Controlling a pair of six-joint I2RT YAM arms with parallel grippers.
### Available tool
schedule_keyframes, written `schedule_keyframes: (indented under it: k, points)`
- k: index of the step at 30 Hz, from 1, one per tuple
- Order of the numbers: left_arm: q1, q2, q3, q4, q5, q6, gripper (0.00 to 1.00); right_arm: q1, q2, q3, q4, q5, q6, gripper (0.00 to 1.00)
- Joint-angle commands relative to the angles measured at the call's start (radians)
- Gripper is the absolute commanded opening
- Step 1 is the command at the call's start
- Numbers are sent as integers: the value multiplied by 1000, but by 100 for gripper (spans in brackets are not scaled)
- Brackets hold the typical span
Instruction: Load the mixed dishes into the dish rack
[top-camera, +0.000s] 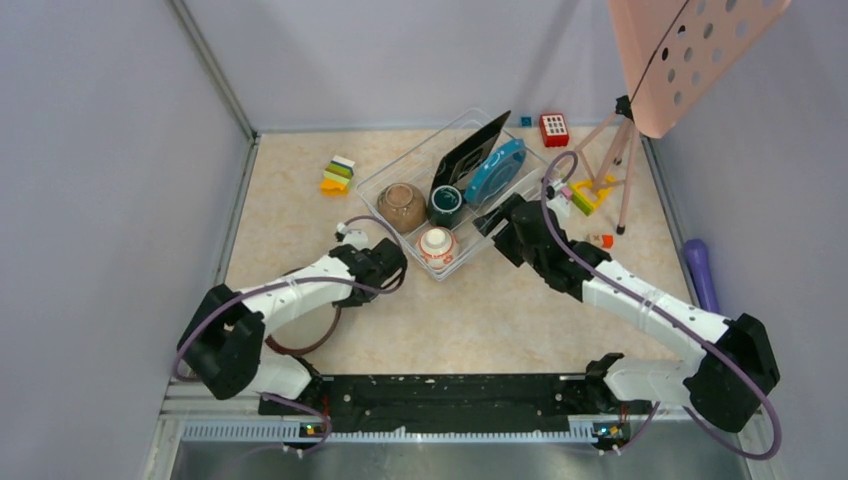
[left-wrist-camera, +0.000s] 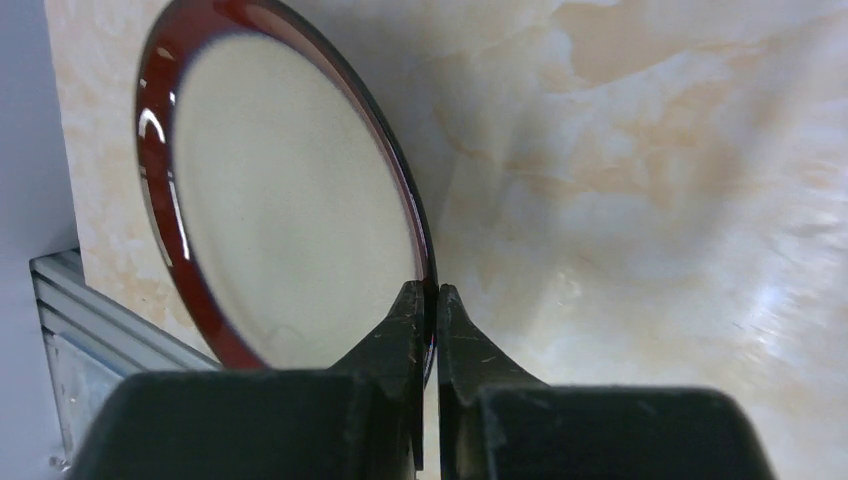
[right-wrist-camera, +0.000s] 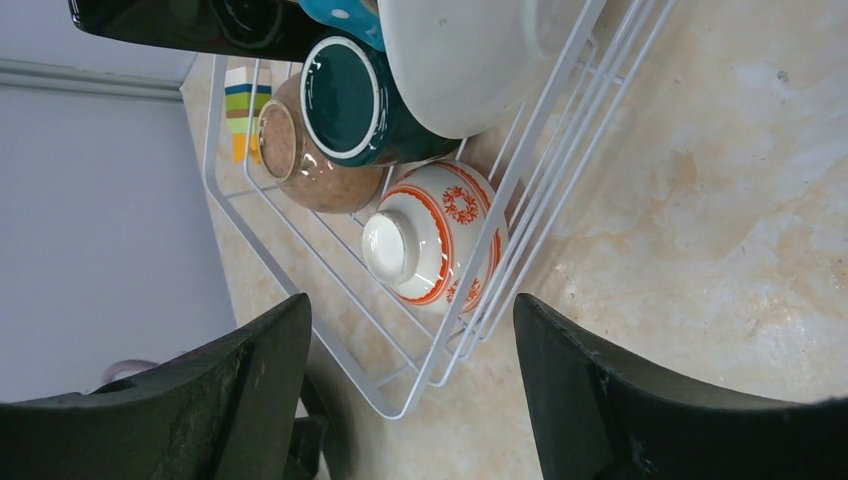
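Observation:
The dish rack (top-camera: 385, 176) of white wire stands mid-table. It holds the brown bowl (top-camera: 402, 206), dark green mug (top-camera: 445, 205), orange-and-white bowl (top-camera: 437, 247), black square plate (top-camera: 470, 150) and blue dotted plate (top-camera: 495, 170). My left gripper (left-wrist-camera: 428, 295) is shut on the rim of the dark red-rimmed plate (left-wrist-camera: 290, 210), held nearly flat near the table's front left (top-camera: 305, 325). My right gripper (right-wrist-camera: 408, 305) is open and empty above the rack's near right side (top-camera: 495, 220). In the right wrist view the rack (right-wrist-camera: 330, 290), mug (right-wrist-camera: 345, 95), patterned bowl (right-wrist-camera: 435, 240) and a white plate's back (right-wrist-camera: 460, 60) show.
Colourful blocks (top-camera: 338, 175) lie left of the rack. A red keypad toy (top-camera: 554, 129) and more blocks (top-camera: 585, 195) lie behind and right of it. A pink perforated board (top-camera: 690, 50) on a tripod (top-camera: 615, 160) stands at the back right. A purple object (top-camera: 698, 270) lies at the right wall.

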Motion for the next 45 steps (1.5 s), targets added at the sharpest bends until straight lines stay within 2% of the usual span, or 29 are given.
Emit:
schedule_keyframes:
  k: [1,6,11,15,21,24,29,33,39,45]
  points:
    - [-36,-116,159,-95,14,-14,0,-8,-45,-16,12,8,-15,72]
    - [-35,-231,225,-86,151,77,0,-8,-58,-20,35,-24,-65,72]
    - [-32,-357,253,-29,278,106,0,0,-42,-31,226,-280,-248,74]
    - [-29,-467,227,77,403,110,0,61,2,-15,311,-368,-307,76]
    - [-23,-560,223,79,484,81,0,164,120,96,197,-323,-246,91]
    - [-21,-614,191,152,540,68,0,200,175,158,102,-244,-144,93]
    - [-17,-662,140,266,658,62,0,210,203,195,76,-255,-90,94]
    - [-17,-656,73,371,755,118,0,247,220,283,-73,-157,-24,99]
    - [-16,-670,-70,607,876,181,0,273,338,444,-254,-230,12,99]
    - [-16,-656,-59,565,869,216,0,278,416,439,-261,-346,48,94]
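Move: The left hand has the brown-rimmed plate pinched by its right rim, the plate's middle some 8 cm to its left and 3 cm back. It is to meet the right gripper, about 33 cm to its right, 13 cm farther out and 14 cm higher; the rack's near corner lies 22 cm right, 5 cm ahead. From the right hand the plate is roughly 41 cm left, 16 cm back and 14 cm lower, the orange bowl 11 cm left, 2 cm back. Keeping its pinch on the plate's rim, the left hand carries it about 16 cm right and 15 cm up, easing slightly back, while rolling its left side down some 60 degrees and turning clockwise. After a brief wait the right hand comes to meet it, 15 cm left and 7 cm back past the rack's near corner, turning counter-clockwise and opening wider until its fingers straddle the plate's far rim, not closing yet. ##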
